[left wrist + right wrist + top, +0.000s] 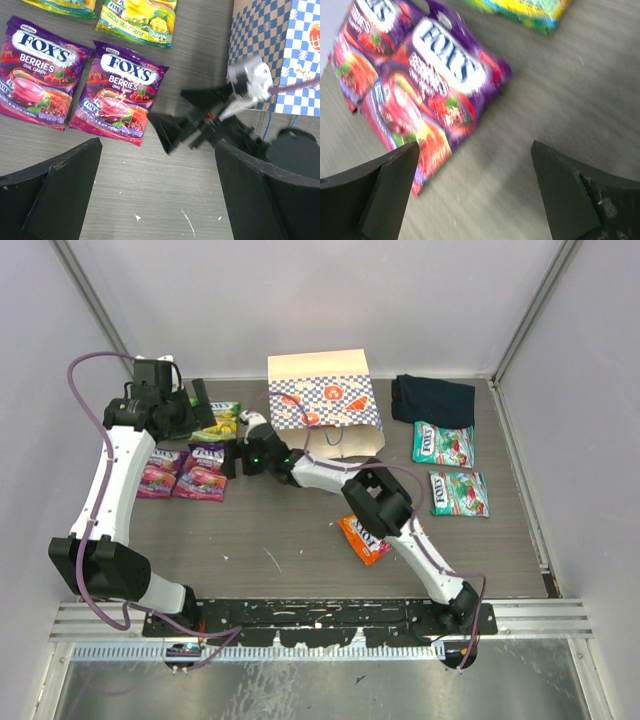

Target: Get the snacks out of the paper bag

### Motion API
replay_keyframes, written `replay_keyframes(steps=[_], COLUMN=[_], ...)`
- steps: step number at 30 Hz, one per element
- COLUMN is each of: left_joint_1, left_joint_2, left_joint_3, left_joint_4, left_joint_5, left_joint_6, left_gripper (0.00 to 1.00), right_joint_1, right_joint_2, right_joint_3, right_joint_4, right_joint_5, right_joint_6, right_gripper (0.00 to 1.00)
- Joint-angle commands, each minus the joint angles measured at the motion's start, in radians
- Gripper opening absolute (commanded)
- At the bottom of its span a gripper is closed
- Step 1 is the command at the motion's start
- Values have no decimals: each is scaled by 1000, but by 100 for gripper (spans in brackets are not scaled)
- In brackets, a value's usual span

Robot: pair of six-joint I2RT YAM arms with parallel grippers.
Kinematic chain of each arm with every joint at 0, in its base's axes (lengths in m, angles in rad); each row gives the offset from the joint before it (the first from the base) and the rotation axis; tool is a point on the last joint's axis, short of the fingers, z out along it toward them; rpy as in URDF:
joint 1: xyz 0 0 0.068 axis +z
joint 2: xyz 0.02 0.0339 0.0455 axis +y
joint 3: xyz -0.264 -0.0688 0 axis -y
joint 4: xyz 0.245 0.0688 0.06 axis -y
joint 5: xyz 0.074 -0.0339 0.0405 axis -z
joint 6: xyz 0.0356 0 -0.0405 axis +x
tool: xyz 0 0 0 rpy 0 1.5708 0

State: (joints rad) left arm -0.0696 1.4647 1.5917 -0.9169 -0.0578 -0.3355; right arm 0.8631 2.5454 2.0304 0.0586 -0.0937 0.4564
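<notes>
The paper bag (325, 405) lies at the back centre, its checkered band showing; the left wrist view shows its checkered side (270, 45). Two purple snacks (160, 472) (202, 472) lie side by side at the left, with a green-yellow pouch (220, 422) behind them. An orange pouch (362, 538) and two teal ones (443, 443) (459, 493) lie to the right. My right gripper (232, 447) (475, 150) stands open and empty just right of the nearer purple pouch (440, 75). My left gripper (195, 410) (156, 165) hangs open above the table, looking down on the purple pouches (120, 90) and the right gripper (185, 112).
A dark navy folded cloth (432, 397) lies at the back right beside the bag. White walls close in the table on the left, back and right. The right arm's forearm (375, 498) stretches across the middle of the table.
</notes>
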Motion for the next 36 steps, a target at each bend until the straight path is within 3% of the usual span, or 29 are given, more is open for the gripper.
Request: replay_keyframes(steps=[1, 9, 13, 15, 19, 23, 25, 30, 34, 36], left_joint_1=[-1, -27, -98, -136, -209, -255, -273, -354, -426, -473], left_joint_2=[-62, -115, -106, -99, -81, -94, -114, -153, -107, -64], left_joint_3=[-24, -140, -182, -201, -234, -290, -336, -408, -378, -341], left_joint_4=[138, 312, 366, 392, 442, 503, 555, 624, 575, 549], left_joint_5=[48, 334, 341, 324, 294, 334, 414, 582, 605, 549], left_joint_6=[6, 134, 227, 278, 345, 428, 504, 722, 855, 896], left_gripper=[98, 98, 98, 98, 98, 98, 98, 98, 98, 98], right_joint_1=[-10, -4, 17, 80, 234, 269, 229, -74, -168, -185], right_joint_2=[-312, -689, -826, -916, -1107, -1299, -1365, -1434, -1478, -1496], right_joint_3=[-341, -960, -1231, -1352, -1398, -1602, -1708, -1836, -1849, -1828], right_joint_4=[283, 678, 777, 808, 574, 650, 709, 768, 767, 732], right_joint_5=[14, -6, -55, 43, 264, 544, 654, 498, 488, 499], right_joint_6=[78, 362, 443, 401, 214, 333, 403, 617, 655, 636], right_gripper=[100, 100, 100, 100, 100, 100, 100, 100, 99, 98])
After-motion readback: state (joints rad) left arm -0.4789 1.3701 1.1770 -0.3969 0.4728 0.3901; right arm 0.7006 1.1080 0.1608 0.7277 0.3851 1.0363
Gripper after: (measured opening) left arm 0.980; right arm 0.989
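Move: From my left hand the paper bag lies about 30 cm right, 13 cm ahead and 17 cm lower; a yellow snack is 16 cm straight ahead, 23 cm lower. From my right hand, just above the table, the bag is some 22 cm right, 8 cm ahead and slightly higher; the near purple snack is 8 cm left and 2 cm back, the orange snack 34 cm right and 20 cm back, both just below. I pull my open right hand away from the purple snack, back about 25 cm while going right and rising, then sweep it farther right and partly forward again to just beyond the orange snack, turning clockwise until the fingers face the bag's mouth. Meanwhile my left hand, still open, swings some 20 cm right towards the bag, slightly back, turning about 70 degrees clockwise. ##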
